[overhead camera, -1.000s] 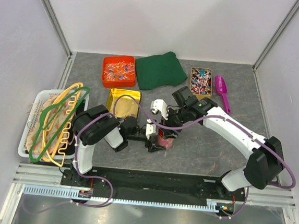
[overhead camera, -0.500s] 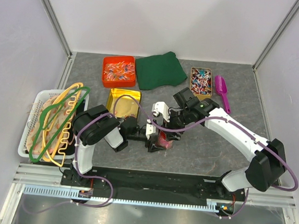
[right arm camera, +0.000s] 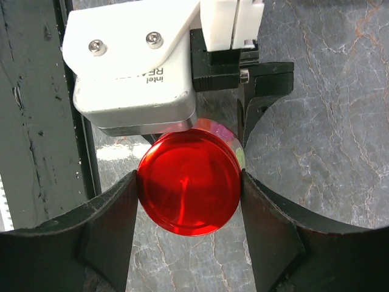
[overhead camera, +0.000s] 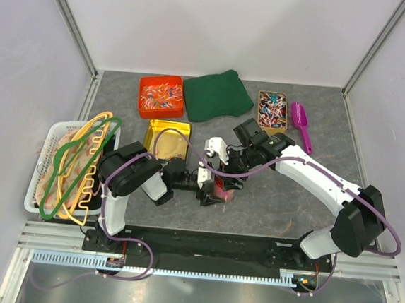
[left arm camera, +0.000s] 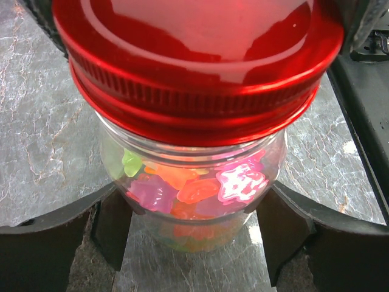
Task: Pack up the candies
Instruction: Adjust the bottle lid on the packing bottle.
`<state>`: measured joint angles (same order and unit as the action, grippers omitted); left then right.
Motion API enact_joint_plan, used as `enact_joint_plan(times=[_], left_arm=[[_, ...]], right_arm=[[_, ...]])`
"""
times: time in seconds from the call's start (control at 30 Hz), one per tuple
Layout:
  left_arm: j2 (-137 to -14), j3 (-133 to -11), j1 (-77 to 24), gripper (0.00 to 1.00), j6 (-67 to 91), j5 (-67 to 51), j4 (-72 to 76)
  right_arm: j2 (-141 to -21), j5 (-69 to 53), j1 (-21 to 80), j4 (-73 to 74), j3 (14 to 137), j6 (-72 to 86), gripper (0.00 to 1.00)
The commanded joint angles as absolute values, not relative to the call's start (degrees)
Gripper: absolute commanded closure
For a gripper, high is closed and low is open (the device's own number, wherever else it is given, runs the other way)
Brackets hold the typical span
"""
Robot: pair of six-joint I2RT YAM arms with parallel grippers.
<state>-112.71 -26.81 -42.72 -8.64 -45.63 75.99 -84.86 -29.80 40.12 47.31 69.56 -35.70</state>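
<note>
The candies (left arm camera: 182,188) are pink, orange and green gummy pieces inside a clear glass jar (left arm camera: 121,152) with a red metal lid (left arm camera: 194,61). The jar (overhead camera: 222,190) stands on the grey table between both arms. My left gripper (left arm camera: 194,237) comes in from the side, and its black fingers (left arm camera: 112,228) press on the glass on both sides. My right gripper (right arm camera: 188,185) hangs over the jar from above, shut on the red lid (right arm camera: 188,182), with a pad touching each side of the rim. The left gripper (overhead camera: 208,187) and the right gripper (overhead camera: 226,176) meet at the jar.
At the back stand an orange bin of wrapped sweets (overhead camera: 161,96), a green cloth bag (overhead camera: 218,95), a small box of twist-wrapped sweets (overhead camera: 272,111) and a purple scoop (overhead camera: 301,123). An open gold tin (overhead camera: 167,136) lies behind the left arm. A white basket of hangers (overhead camera: 70,165) sits at the left.
The right arm swayed slightly to the right and came back. The jar, the lid and both grips look unchanged.
</note>
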Motion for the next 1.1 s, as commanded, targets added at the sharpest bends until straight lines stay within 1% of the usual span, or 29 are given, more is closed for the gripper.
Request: enact_joint_plan(times=[0.0,0.33,0.43,0.47,0.53,0.57,0.67,0.73,0.93,1.07], left_arm=[[-113.03,-26.28,-42.54,0.20,-10.11,-45.88,81.39],[-112.94,-26.02,-42.54,0.20,-10.28,-45.88,81.74],[-112.94,-26.02,-42.45,0.20,-10.20,-45.88,81.83],[-112.94,-26.02,-42.45,0.20,-10.20,-45.88,81.83],[-112.85,-26.02,-42.45,0.20,-10.28,-45.79,81.83],[-112.94,-26.02,-42.54,0.20,-10.20,-45.88,81.83],[-113.03,-26.02,-42.45,0.20,-10.20,-45.79,81.83],[-113.11,-26.10,-42.45,0.20,-10.20,-45.79,81.74],[-113.03,-26.10,-42.45,0.20,-10.28,-45.62,81.74],[-113.12,-26.19,-42.54,0.20,-10.28,-45.70,81.65]], right_arm=[[-85.51,-32.17,40.43,47.20,69.00,-35.77,0.36],[-87.45,-29.79,39.73,46.23,67.41,-35.95,0.32],[-85.70,-30.32,39.55,46.32,67.59,-36.04,0.24],[-84.48,-30.50,39.46,46.23,67.59,-36.04,0.18],[-83.41,-30.50,39.55,46.32,67.41,-36.12,0.15],[-82.45,-30.24,39.46,46.41,67.41,-36.30,0.11],[-80.78,-30.23,38.85,46.58,67.32,-36.56,0.09],[-79.72,-30.50,38.41,46.67,67.32,-36.65,0.05],[-77.00,-30.50,36.74,47.20,67.76,-37.18,0.03],[-76.29,-31.64,34.89,45.10,67.59,-34.65,0.06]])
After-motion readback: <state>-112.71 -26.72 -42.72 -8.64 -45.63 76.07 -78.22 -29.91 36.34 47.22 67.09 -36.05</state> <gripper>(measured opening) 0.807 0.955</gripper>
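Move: The red bottle lid is already between the right fingers, its middle about 1 cm to the left of the hand point and 1 cm below. Under it the packing bottle's body sits some 6 cm below the right hand. The golden tray lies about 15 cm ahead and 22 cm left, roughly 10 cm below the right hand. From the left hand, still clasping the bottle, the lid is straight above by some 5 cm. Ease the right gripper down about 1 cm with the lid, then open the fingers to let go of the rim, sinking slightly more as they spread. Once they are wide, back off up and to the right, about 3.5 cm up from the lowest point. Keep the left gripper still, holding the bottle. ##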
